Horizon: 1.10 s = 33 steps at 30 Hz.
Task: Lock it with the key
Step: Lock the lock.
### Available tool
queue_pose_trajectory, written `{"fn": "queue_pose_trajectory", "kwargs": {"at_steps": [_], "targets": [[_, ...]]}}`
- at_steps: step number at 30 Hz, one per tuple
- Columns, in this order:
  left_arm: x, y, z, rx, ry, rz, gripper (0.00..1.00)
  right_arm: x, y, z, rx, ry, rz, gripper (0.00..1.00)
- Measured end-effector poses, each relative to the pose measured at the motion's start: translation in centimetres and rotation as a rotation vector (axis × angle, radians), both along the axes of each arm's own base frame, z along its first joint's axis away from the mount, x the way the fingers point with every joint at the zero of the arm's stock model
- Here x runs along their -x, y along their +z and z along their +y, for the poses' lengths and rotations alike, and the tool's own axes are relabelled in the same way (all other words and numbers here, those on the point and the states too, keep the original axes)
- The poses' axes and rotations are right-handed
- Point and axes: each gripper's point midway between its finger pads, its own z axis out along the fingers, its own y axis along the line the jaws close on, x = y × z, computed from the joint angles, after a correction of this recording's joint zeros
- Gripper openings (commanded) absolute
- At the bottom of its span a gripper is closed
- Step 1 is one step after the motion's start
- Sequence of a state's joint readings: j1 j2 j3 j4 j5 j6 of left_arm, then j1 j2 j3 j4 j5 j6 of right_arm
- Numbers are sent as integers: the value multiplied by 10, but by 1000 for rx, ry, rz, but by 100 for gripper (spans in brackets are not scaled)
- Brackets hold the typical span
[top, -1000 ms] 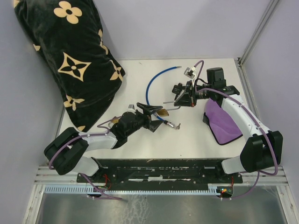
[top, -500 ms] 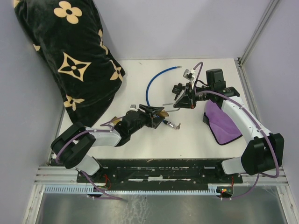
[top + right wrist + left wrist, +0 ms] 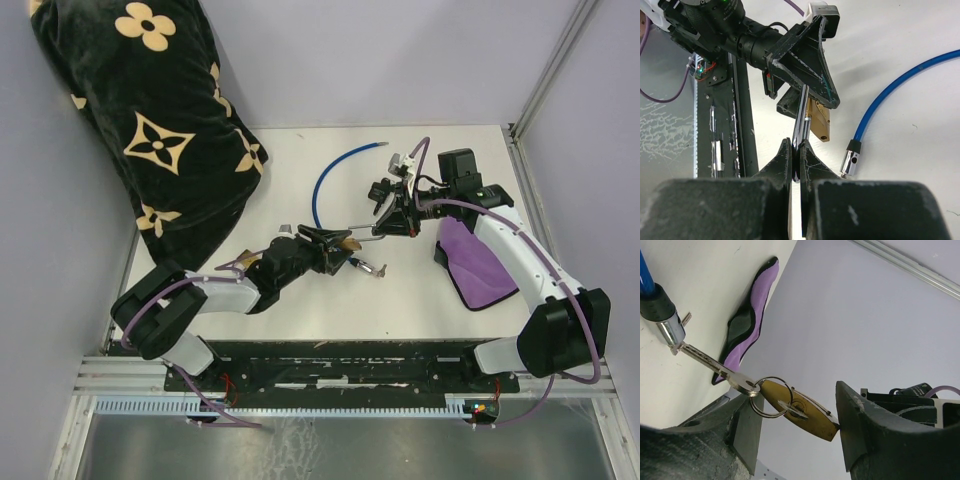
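Observation:
A brass padlock hangs above the white table at mid-centre. My left gripper has come in from the left and is shut on the padlock: the right finger touches one end and the left pad sits at the other. A key ring with a long silver key hangs at the padlock. My right gripper comes in from the right, shut on the padlock's long silver shackle.
A blue cable curves across the table. Its chrome end lies just in front of the padlock. A purple cloth lies under the right arm. A large black patterned pillow fills the back left.
My left gripper has stayed at the padlock and its jaws have narrowed onto it. The right gripper has stayed shut on the shackle and shifted only slightly.

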State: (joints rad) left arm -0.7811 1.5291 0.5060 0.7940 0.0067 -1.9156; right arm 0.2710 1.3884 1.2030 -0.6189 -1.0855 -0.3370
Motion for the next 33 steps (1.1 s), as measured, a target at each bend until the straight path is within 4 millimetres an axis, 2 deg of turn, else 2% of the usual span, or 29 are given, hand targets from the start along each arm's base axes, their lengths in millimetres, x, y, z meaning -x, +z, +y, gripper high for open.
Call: {"fn": "queue_pose_trajectory", "kwargs": {"at_steps": [3, 6, 7, 17, 18, 21, 24, 27, 33], "targets": [[-1, 0, -1, 5, 0, -5, 29, 0, 0, 0, 5, 5, -10, 2], [-2, 0, -2, 11, -2, -10, 51, 0, -1, -1, 11, 6, -16, 2], [-2, 0, -2, 14, -3, -13, 56, 0, -1, -1, 12, 5, -18, 2], [-7, 8, -4, 61, -9, -54, 60, -3, 7, 2, -12, -32, 24, 2], [-8, 8, -4, 64, -8, -58, 62, -3, 8, 2, -15, -38, 31, 2], [-10, 13, -3, 85, -8, -79, 78, -7, 12, 2, -32, -62, 63, 2], [-7, 30, -5, 135, -29, -128, 88, -13, 14, 2, -74, -103, 136, 2], [-5, 35, -3, 154, -32, -150, 91, -18, 8, 1, -114, -139, 226, 2], [0, 15, 11, 112, -14, -132, 92, -33, -18, 0, -178, -239, 451, 2]]}}
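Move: The left fingers already grip the gold padlock's body, its open shackle some 5 cm to their right, about 1 cm forward and slightly higher. From the right gripper, pinching the shackle, the body hangs about 8 cm left, 3 cm lower and 1 cm back. The blue cable's metal end lies roughly 6 cm right, 1 cm forward and 13 cm below the left hand; the black padlock about 16 cm straight ahead of the right hand and 20 cm below. Keep the left gripper on the padlock body while both hands ease up about a centimetre, then spread the left fingers and let the body go, lifting to some 3.5 cm before sinking back about 2 cm. Keep the shackle pinched in the right gripper, carry it about 3.5 cm forward, slightly up and then down, and roll it some 30 degrees, forward side down. ##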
